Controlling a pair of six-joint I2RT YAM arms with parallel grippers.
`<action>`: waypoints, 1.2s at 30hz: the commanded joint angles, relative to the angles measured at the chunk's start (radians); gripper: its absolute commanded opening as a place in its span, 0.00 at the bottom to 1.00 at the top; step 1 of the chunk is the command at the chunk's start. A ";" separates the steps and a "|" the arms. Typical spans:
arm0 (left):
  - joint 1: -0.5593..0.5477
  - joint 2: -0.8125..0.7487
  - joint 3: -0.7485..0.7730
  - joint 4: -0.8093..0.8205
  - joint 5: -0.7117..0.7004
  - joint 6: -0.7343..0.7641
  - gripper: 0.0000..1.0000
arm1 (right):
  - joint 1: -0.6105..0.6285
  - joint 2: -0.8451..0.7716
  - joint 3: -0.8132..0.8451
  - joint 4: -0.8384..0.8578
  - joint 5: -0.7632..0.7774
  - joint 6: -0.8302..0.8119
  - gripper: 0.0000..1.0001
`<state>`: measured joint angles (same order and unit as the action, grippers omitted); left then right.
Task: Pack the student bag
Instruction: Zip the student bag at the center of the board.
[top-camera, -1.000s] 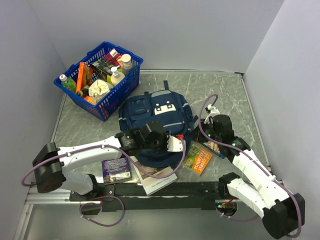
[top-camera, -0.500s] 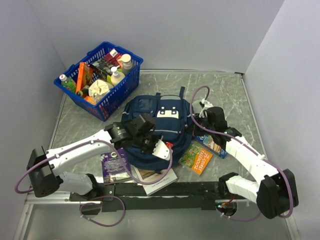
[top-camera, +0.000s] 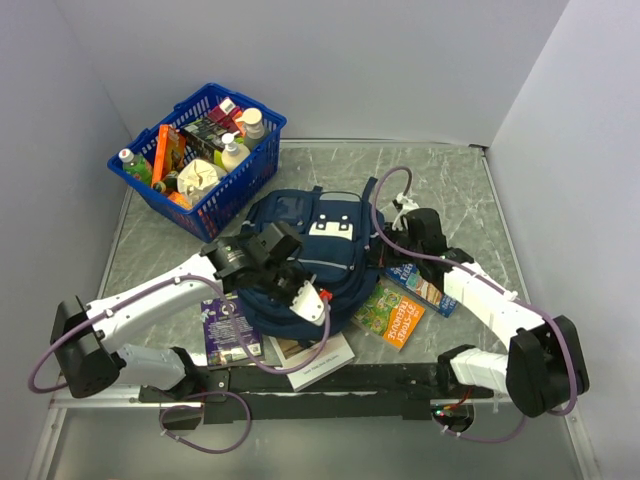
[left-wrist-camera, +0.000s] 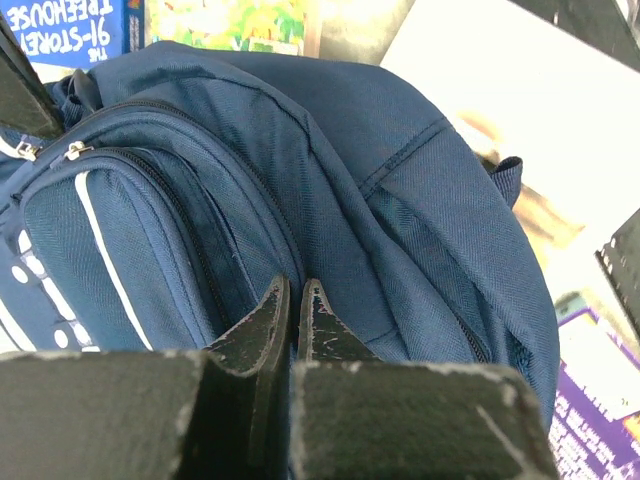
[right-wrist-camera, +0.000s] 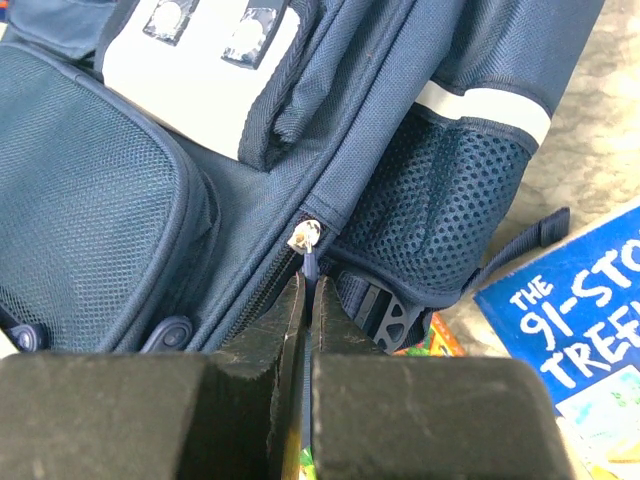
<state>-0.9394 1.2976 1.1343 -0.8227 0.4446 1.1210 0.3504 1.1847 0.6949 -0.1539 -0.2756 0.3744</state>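
The student bag (top-camera: 300, 235), a navy backpack with a pale front panel, lies in the middle of the table. My left gripper (top-camera: 320, 298) (left-wrist-camera: 295, 287) rests on the bag's near side. Its fingers are shut, pinching a fold of the navy fabric beside the front pocket (left-wrist-camera: 110, 250). My right gripper (top-camera: 388, 258) (right-wrist-camera: 310, 280) is at the bag's right side, next to the mesh side pocket (right-wrist-camera: 440, 210). It is shut on the blue zip pull hanging from the silver slider (right-wrist-camera: 305, 237).
A blue basket (top-camera: 262, 160) of bottles and packets stands at the back left. Books lie around the bag: a blue one (top-camera: 428, 288) (right-wrist-camera: 570, 330), a green-orange one (top-camera: 390, 314), a purple one (top-camera: 230, 332) and a white one (top-camera: 318, 360).
The right arm has reached forward and left to the bag's right side. The left arm has drawn back to the left, and the bag has shifted and bunched up with it.
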 joint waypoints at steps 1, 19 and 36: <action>0.019 -0.066 -0.016 -0.249 0.114 0.111 0.01 | -0.027 0.029 0.061 0.185 0.232 0.035 0.00; 0.160 -0.210 -0.034 -0.461 -0.053 0.218 0.01 | -0.027 0.044 0.074 0.231 0.684 0.139 0.00; 0.205 -0.087 0.135 -0.360 0.063 0.086 0.01 | -0.027 -0.138 -0.061 0.223 0.478 0.068 0.83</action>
<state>-0.7486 1.1919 1.1347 -1.1179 0.4282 1.2613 0.3141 1.1812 0.7265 -0.0269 0.1852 0.5014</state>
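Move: The left fingers still pinch the zipped edge near the close end of the student bag; the bag's middle lies about 9 cm ahead of them, 1 cm to the right and 8 below, the purple book some 7 cm back and 16 to the left, the white book about 14 back and 3 left. The right fingers hold a zip pull on the bag's right side, its far right corner some 13 cm ahead and 1 left, the white label 6 ahead and 10 left, the blue book 8 back and 11 right. The right hand, still shut on the zip pull, draws it forward and up about 4 cm along the bag's right side towards the far corner, while the left hand keeps its pinch and tugs the bag's edge left, forward and a little up. Then the right fingers open wide and the hand swings off some 8 cm to the right and a little farther forward, turning clockwise to nearly 30 degrees in all, as the left hand, still gripping, goes 3 cm farther left and drops back towards its starting height, over 8 cm left overall. ##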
